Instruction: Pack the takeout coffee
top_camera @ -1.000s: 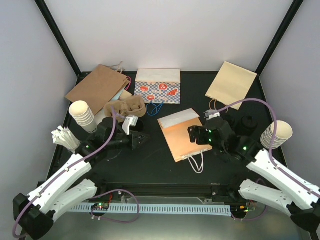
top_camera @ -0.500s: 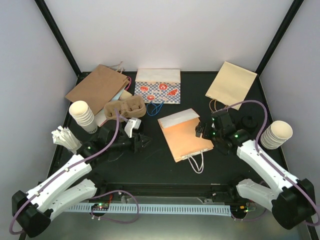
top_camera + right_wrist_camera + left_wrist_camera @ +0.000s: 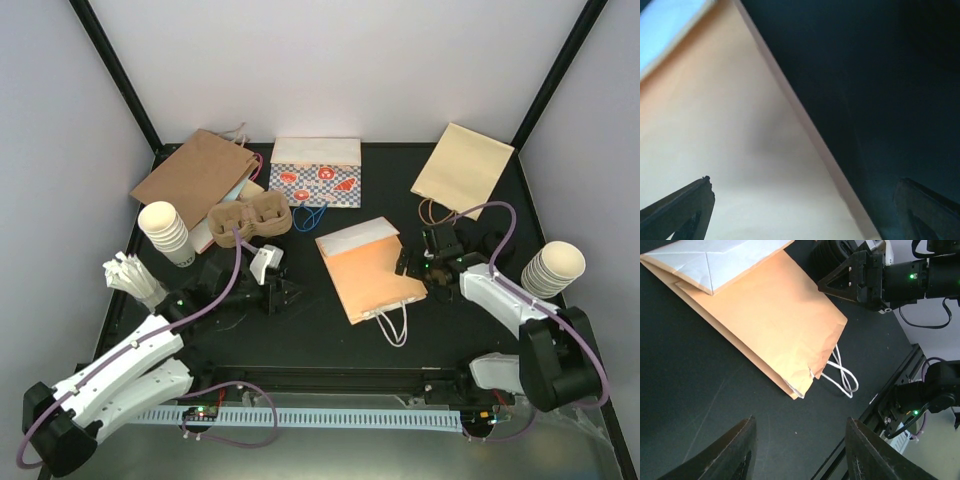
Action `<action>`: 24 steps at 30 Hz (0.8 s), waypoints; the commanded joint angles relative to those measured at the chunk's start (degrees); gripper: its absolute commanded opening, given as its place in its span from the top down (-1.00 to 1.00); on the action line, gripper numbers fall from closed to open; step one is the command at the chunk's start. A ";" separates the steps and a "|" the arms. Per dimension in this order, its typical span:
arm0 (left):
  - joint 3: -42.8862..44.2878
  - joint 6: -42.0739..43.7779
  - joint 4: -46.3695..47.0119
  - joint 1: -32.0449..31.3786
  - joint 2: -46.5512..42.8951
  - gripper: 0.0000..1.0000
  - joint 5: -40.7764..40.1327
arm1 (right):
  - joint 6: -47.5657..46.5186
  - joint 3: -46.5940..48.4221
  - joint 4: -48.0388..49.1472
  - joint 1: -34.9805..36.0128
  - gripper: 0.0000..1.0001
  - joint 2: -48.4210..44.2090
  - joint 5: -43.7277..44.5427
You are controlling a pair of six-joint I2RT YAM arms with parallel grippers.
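Note:
One takeout coffee cup (image 3: 492,241) shows as a small black round shape at the right, partly behind my right arm; more black cups are partly hidden by my arms. The cardboard tray (image 3: 250,215) sits at the back left with its hollows showing no cups. An orange paper bag (image 3: 368,270) (image 3: 765,315) lies flat in the middle, white handles toward me. My left gripper (image 3: 288,296) (image 3: 800,419) is open over bare mat left of the bag, holding nothing. My right gripper (image 3: 404,262) (image 3: 804,180) is open at the bag's right edge (image 3: 805,125), low over it.
A brown bag (image 3: 195,175), a patterned bag (image 3: 316,172) and a tan bag (image 3: 462,170) lie along the back. Stacks of white paper cups stand at the left (image 3: 165,232) and right (image 3: 553,268). White folded items (image 3: 130,275) lie at the left edge.
My left gripper has opened and shifted slightly toward the near right. My right gripper has opened wider, and its arm has lowered at the bag's edge, its elbow drawing in to the left.

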 commanded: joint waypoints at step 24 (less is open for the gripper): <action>-2.39 -3.18 3.85 -2.38 2.51 -0.06 -1.84 | 12.68 -11.67 7.08 26.13 -0.93 -11.35 -19.67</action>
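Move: The paper bag lies flat, its middle about 11 cm left of the right hand, 2 cm back and 5 cm lower; the white handles are roughly 15 cm back and 5 cm left of this hand. A black cup stack stands some 9 cm to its right and 4 cm ahead. From the left hand the bag's middle is about 20 cm right, 6 cm ahead and 16 cm down, the handles 25 cm right and 8 cm back. Down some 3 cm onto the bag's right edge, then back and to the left in a quickening sweep of about 15 cm, the right hand drags the handle end towards the left hand, its wide-open fingers ending at the near right corner. Meanwhile its wrist turns counter-clockwise and rolls left side up, and it rises slightly. The left hand sinks a couple of centimetres, half open. ##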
